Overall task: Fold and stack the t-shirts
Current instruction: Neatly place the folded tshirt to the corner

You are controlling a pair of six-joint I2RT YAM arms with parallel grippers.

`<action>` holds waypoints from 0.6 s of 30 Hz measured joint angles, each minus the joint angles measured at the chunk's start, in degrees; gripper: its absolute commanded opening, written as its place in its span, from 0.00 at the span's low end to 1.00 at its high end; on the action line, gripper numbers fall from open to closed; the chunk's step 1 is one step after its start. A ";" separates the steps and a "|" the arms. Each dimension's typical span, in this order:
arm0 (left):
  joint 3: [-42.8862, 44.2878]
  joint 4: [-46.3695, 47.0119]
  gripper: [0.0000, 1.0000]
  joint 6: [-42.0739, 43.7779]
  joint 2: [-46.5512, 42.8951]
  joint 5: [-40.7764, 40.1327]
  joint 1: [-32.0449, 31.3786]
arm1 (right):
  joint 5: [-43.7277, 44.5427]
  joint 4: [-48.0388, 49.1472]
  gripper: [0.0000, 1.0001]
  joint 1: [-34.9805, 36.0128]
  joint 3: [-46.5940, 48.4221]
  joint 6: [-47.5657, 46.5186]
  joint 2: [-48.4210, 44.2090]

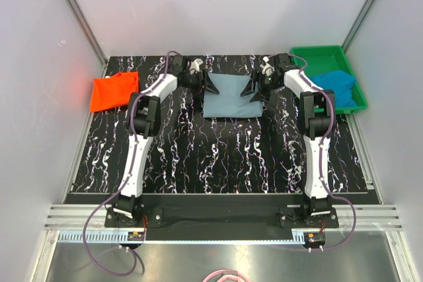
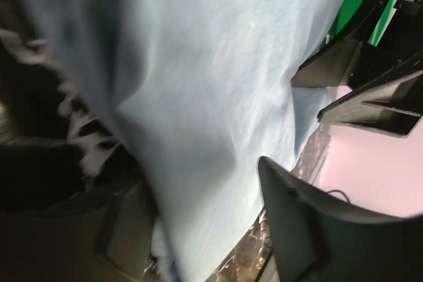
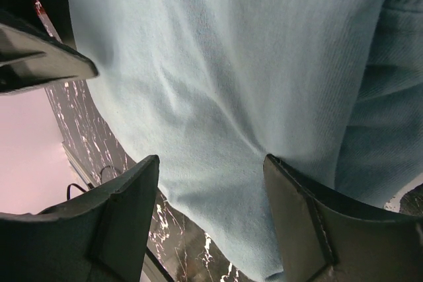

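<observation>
The dusty grey-blue t-shirt lies folded into a rectangle at the back middle of the table. My left gripper stands at the shirt's left edge, and my right gripper at its right edge. In the left wrist view the left gripper has its jaws apart with the pale cloth running between them. In the right wrist view the right gripper is open astride the cloth, its fingers not pinching it. The orange-red t-shirt lies at the far left. The bright blue t-shirt sits in the green tray.
The green tray stands at the back right corner, close to my right arm. White walls close in the black marbled table on three sides. Each wrist view shows the other gripper's dark fingers across the shirt.
</observation>
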 measured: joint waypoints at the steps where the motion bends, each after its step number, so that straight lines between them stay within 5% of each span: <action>1: 0.00 0.83 0.52 -0.72 0.48 0.39 -0.52 | 0.00 -0.02 0.73 0.00 0.00 0.00 0.00; 5: -0.07 1.77 0.25 -1.90 1.49 0.79 -1.75 | 0.00 -0.09 0.73 -0.04 0.00 0.02 0.00; 10: -0.55 1.79 0.05 -2.01 1.57 0.72 -1.88 | 0.00 -0.15 0.72 -0.04 0.02 -0.04 0.00; 18: -1.14 -6.14 0.00 6.71 -2.71 -5.81 -0.96 | 0.26 -2.95 0.71 -0.31 0.11 -2.21 -2.38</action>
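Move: The folded t-shirt lies between the hands: its middle is about 10 cm to the right of the left hand and 2 cm back, slightly below, with its left edge between the half-open left fingers. From the right hand that middle is some 7 cm to the left and 1 cm back. The orange shirt lies roughly 38 cm left of the left hand, level with it; the green tray about 30 cm right of the right hand and 5 cm farther out. The t-shirt's left edge is pinched by the left hand, which slides about 2 cm to the right and a little down and back as its fingers shut, pauses, then draws the cloth some 2.5 cm left, beginning to rise. The right hand stays over the shirt's right part, fingers open, then lifts nearly 2 cm without gripping. ##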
